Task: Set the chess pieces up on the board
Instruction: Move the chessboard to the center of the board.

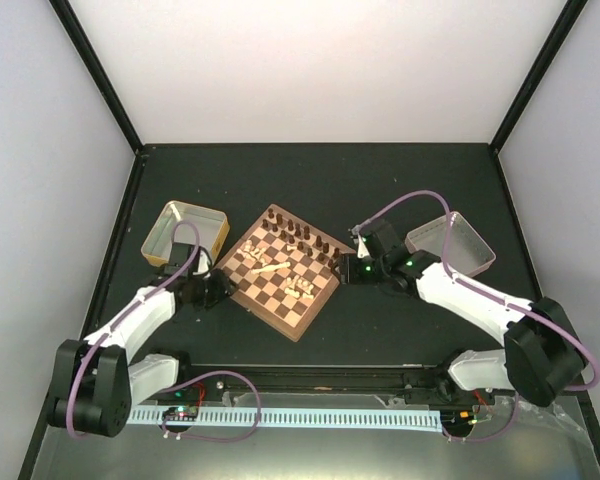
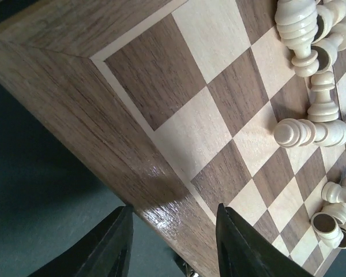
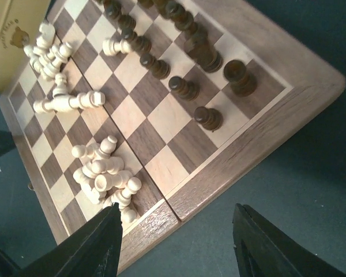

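The board lies cornerwise mid-table. Dark chess pieces stand in two rows along its far right side, and they show standing in the right wrist view. Pale chess pieces lie toppled in heaps mid-board, with several of them lying close by in the left wrist view. My left gripper is at the board's left corner; there its jaws stand open, straddling the rim. At the right corner is my right gripper, open, one finger over the rim and one over the table.
A metal tray with yellow sides sits left of the board and shows beyond it in the right wrist view. A second metal tray sits at the right, behind my right arm. Black frame rails run along the table's sides.
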### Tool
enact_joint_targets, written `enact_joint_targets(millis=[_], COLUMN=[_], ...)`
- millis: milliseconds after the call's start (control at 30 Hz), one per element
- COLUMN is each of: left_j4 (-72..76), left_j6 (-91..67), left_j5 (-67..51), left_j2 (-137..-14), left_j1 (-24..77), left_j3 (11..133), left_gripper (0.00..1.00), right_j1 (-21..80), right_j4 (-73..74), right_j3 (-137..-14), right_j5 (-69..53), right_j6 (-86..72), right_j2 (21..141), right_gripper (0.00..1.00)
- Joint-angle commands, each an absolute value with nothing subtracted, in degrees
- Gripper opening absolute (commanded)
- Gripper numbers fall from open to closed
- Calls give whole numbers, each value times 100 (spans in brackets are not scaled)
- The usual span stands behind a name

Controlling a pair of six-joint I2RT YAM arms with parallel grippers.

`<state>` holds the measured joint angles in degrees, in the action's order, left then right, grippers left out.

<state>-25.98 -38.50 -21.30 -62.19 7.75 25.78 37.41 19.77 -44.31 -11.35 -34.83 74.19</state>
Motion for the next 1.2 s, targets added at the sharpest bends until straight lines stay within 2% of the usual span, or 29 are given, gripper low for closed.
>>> enact_joint_targets(millis=[0,267,467,900,1167], left_j4=[-1938,-1581,-1303,-901,-931], left_j6=[-3974,-4048,-4183,-4402,-4382], left_j5=[-2334,-2543,-2633,-2695,-2611], left_j2=[-6488,-6843,-7019,-7282,-7167], left_j1=[861,1111,1354,1676,1688], left_j3=[2462,2413,2356,2382,2379], left_gripper=[39,26,21,20,21], right_j1=[3984,4220,4489,4897,4929], right_j4=[1892,1950,2144,2890,2980], right_j3=[-4633,-4876,-5212,-5810,-5943], right_j5=[-692,-502,-273,626,589], right_j6=[-3449,-3431,-3238,-3040,-2979], right_j2=[7586,7891,8202,8985,9250], right_gripper=[53,49,47,42,31])
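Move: My left fingers already straddle the board's near-left rim by its left corner; the chessboard's middle lies about 11 cm right and 5 cm ahead of that hand, a little lower, and the left tray 9 cm left, 13 cm ahead. From my right hand the near pile of white pieces is roughly 8 cm left, 2 cm back and 7 cm down; the fallen white king is 15 cm left and 2 cm ahead, the nearest dark pieces some 5 cm straight ahead. With my left hand I sink about a centimetre, close the half-open fingers onto the board's near-left rim and shift it about 5 cm to my right and slightly forward. Meanwhile my right hand travels some 4 cm left over the board, then sinks about 3 cm towards the near pile of white pieces, tipping some 20 degrees to point more steeply down while its fingers narrow. ##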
